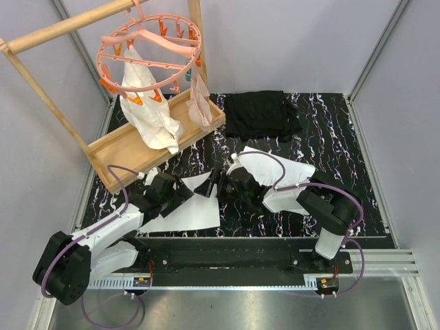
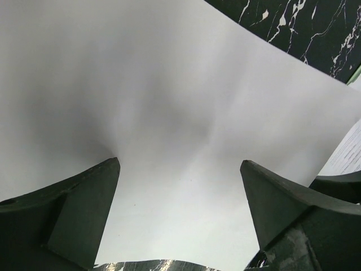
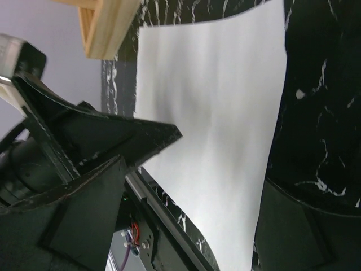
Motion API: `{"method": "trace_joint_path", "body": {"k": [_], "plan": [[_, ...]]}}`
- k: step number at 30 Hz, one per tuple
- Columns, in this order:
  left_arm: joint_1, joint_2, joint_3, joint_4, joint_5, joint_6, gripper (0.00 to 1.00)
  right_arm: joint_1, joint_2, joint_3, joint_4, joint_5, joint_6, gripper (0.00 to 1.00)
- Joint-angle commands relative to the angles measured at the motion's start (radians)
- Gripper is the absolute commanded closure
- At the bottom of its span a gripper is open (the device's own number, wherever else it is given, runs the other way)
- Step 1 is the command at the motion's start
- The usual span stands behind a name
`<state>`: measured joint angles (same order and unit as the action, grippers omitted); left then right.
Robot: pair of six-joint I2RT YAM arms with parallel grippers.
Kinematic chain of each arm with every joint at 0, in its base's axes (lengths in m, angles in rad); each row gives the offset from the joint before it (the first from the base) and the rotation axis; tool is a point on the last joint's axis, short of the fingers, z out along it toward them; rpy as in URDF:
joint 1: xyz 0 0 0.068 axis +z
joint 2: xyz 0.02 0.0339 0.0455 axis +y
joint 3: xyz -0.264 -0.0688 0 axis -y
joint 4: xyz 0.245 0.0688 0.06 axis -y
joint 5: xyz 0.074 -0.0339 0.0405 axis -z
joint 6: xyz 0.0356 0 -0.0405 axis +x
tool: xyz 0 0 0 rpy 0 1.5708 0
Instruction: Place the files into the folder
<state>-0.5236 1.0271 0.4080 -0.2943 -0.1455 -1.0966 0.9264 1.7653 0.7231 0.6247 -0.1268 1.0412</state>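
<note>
A white file sheet (image 1: 194, 214) lies flat on the black marbled table in front of both arms. It fills the left wrist view (image 2: 169, 101) and runs through the right wrist view (image 3: 217, 107). My left gripper (image 1: 180, 194) hovers low over its left part, open, with nothing between the fingers (image 2: 180, 169). My right gripper (image 1: 215, 184) faces it from the right, also open over the sheet (image 3: 192, 180). More pale sheets (image 1: 285, 168) lie under the right arm; a printed one (image 2: 348, 153) shows at the frame edge. I cannot tell the folder apart from them.
A folded black cloth (image 1: 261, 113) lies at the back of the table. A wooden tray (image 1: 117, 148) and rack stand at the back left, where a pink clip hanger (image 1: 148, 45) holds white cloths. The left gripper's black body (image 3: 73, 135) crowds the right wrist view.
</note>
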Motion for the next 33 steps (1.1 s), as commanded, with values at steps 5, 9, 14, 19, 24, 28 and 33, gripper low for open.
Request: {"method": "trace_joint_path", "body": {"k": [5,9,14,19,24,28,33], "plan": [[-0.004,-0.036,0.008,-0.036,0.026,0.093,0.01,-0.023,-0.01,0.012,0.014,-0.033,-0.052,0.39],[-0.004,-0.1,0.032,-0.028,0.026,0.158,0.01,-0.023,0.0,0.088,-0.121,-0.014,-0.124,0.76],[-0.004,-0.229,0.081,-0.048,-0.005,0.26,0.01,-0.024,-0.068,0.172,-0.389,0.099,-0.197,1.0],[-0.012,-0.233,0.152,-0.043,-0.002,0.337,0.01,-0.122,-0.295,0.19,-0.799,0.25,-0.303,1.0],[-0.073,-0.148,0.209,0.0,0.012,0.337,0.01,-0.389,-0.509,0.044,-0.894,0.129,-0.41,1.0],[-0.131,-0.073,0.23,0.059,0.014,0.317,0.01,-0.51,-0.578,0.032,-0.993,0.067,-0.538,1.0],[-0.183,-0.024,0.262,0.072,0.015,0.323,0.01,-0.609,-0.546,0.05,-1.004,0.001,-0.642,1.0]]}}
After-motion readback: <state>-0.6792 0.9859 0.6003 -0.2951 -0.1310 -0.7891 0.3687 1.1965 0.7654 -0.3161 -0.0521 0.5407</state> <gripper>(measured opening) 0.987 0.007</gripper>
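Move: The blank file sheet lies with its middle about 11 cm to the left of my right hand, 6 cm back and 5 cm lower; its raised right edge stands between my open right fingers. From there the folder with its papers is some 22 cm to the right and 2 cm farther out, and the black cloth 18 cm right and 26 cm ahead. From my left hand, the sheet's middle is about 4 cm back, 1 cm left and 2 cm below. I shut my right fingers on the sheet's right edge, then carry it some 25 cm to the right and about 6 cm forward towards the folder, rising on the way and easing down at the end while the fingers tip about 30 degrees further downward. My left hand, still wide open, rises some 10 cm off the sheet, then swings right and sinks slightly, turning clockwise. ##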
